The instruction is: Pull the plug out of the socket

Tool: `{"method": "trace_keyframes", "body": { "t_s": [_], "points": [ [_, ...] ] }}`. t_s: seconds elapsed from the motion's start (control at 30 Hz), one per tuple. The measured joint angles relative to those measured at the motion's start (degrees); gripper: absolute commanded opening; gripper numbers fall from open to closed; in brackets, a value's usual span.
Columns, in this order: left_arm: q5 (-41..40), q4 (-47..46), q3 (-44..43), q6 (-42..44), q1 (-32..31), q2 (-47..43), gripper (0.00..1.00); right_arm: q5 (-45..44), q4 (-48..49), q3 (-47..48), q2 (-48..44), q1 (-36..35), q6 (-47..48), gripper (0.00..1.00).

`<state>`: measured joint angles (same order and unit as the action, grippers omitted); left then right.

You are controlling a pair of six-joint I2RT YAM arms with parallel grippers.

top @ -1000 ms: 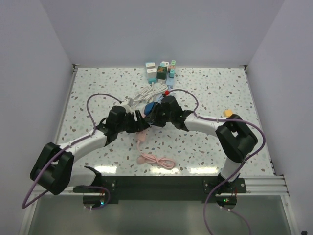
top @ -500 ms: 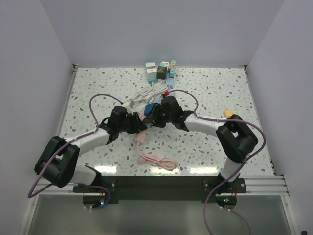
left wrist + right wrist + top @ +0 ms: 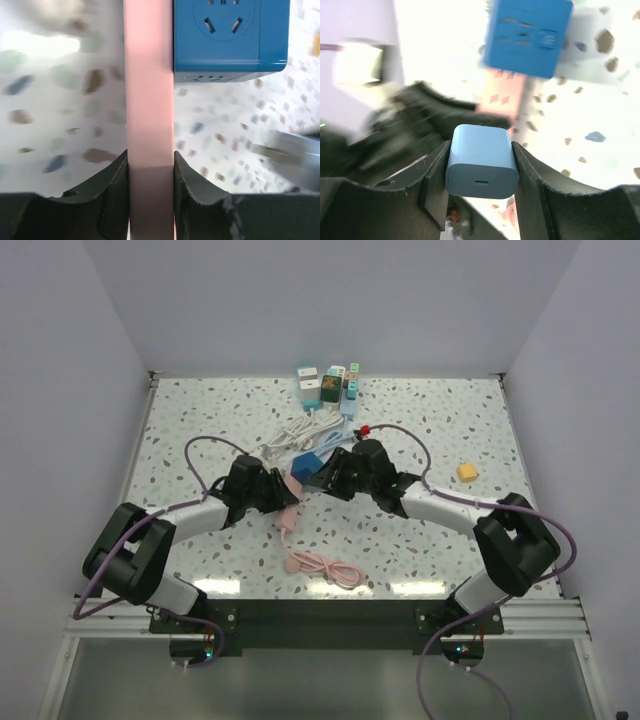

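A dark blue socket cube (image 3: pixel 309 467) sits at mid table, fixed to a pink bar (image 3: pixel 149 75). My left gripper (image 3: pixel 149 156) is shut on that pink bar, with the socket cube (image 3: pixel 231 36) just beyond its fingers to the right. My right gripper (image 3: pixel 481 150) is shut on a light blue plug (image 3: pixel 481 161), held apart from the socket cube (image 3: pixel 527 36), with a visible gap between them. In the top view both grippers, the left (image 3: pixel 283 488) and the right (image 3: pixel 330 473), meet around the cube.
A pink cable (image 3: pixel 320 567) coils towards the near edge. A white cord bundle (image 3: pixel 300 430) lies behind the grippers. Several adapters (image 3: pixel 328 385) stand at the back wall. A small yellow block (image 3: pixel 467 471) lies at the right.
My right arm has swung to the right and drawn back, taking the light blue plug away from the socket cube. My left arm has moved down and its gripper has closed on the pink bar.
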<state>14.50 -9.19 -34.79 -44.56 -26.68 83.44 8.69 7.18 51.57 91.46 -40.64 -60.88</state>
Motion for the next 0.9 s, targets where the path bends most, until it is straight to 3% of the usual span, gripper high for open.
{"method": "trace_keyframes", "body": {
  "t_s": [0.33, 0.43, 0.57, 0.7, 0.9],
  "points": [
    [-5.9, 3.5, 0.4, -1.0, 2.0, 0.6, 0.0, 2.8, -1.7, -1.5, -11.1, 5.5, -0.7, 0.0],
    [-6.4, 5.6, 0.4, -0.7, 2.1, -1.6, 0.0, 1.1, -8.6, -1.7, -13.6, 12.0, 0.9, 0.0],
    [-6.7, 8.6, 0.4, 0.8, 2.1, -7.5, 0.0, -4.2, -14.4, -1.7, -14.9, 27.9, 4.4, 0.0],
    [-6.8, 11.3, 0.4, 3.3, 2.1, -13.5, 0.0, -8.9, -19.0, 1.9, -8.2, 40.4, 6.7, 0.0],
    [-6.8, 15.4, 1.1, 5.1, 2.2, -18.4, 0.0, -8.9, -19.7, 12.9, 10.7, 48.4, 7.1, 0.0]
  ]
}}
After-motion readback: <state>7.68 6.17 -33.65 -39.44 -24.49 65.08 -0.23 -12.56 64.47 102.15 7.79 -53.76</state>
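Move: The light blue plug is already out of the socket and in the right fingers; the bare tabletop it heads for lies about 16 cm ahead, 38 cm right and 10 cm below. The yellow plug sits 43 cm right, 10 cm ahead and 9 cm lower; the dark blue plug, still on the pink strip, about 6 cm ahead, 6 cm left and 4 cm down. From the left hand, that bare spot is some 17 cm ahead, 48 cm right, 4 cm down. The freed light blue plug stays pinched as the right hand first lifts it about 7 cm clear of the strip, then swings it fast to the right and forward, sinking and turning some 50 degrees clockwise, towards the table beside the yellow plug. The pink strip stays gripped by the left hand, which dips left and then rises, still easing left. ##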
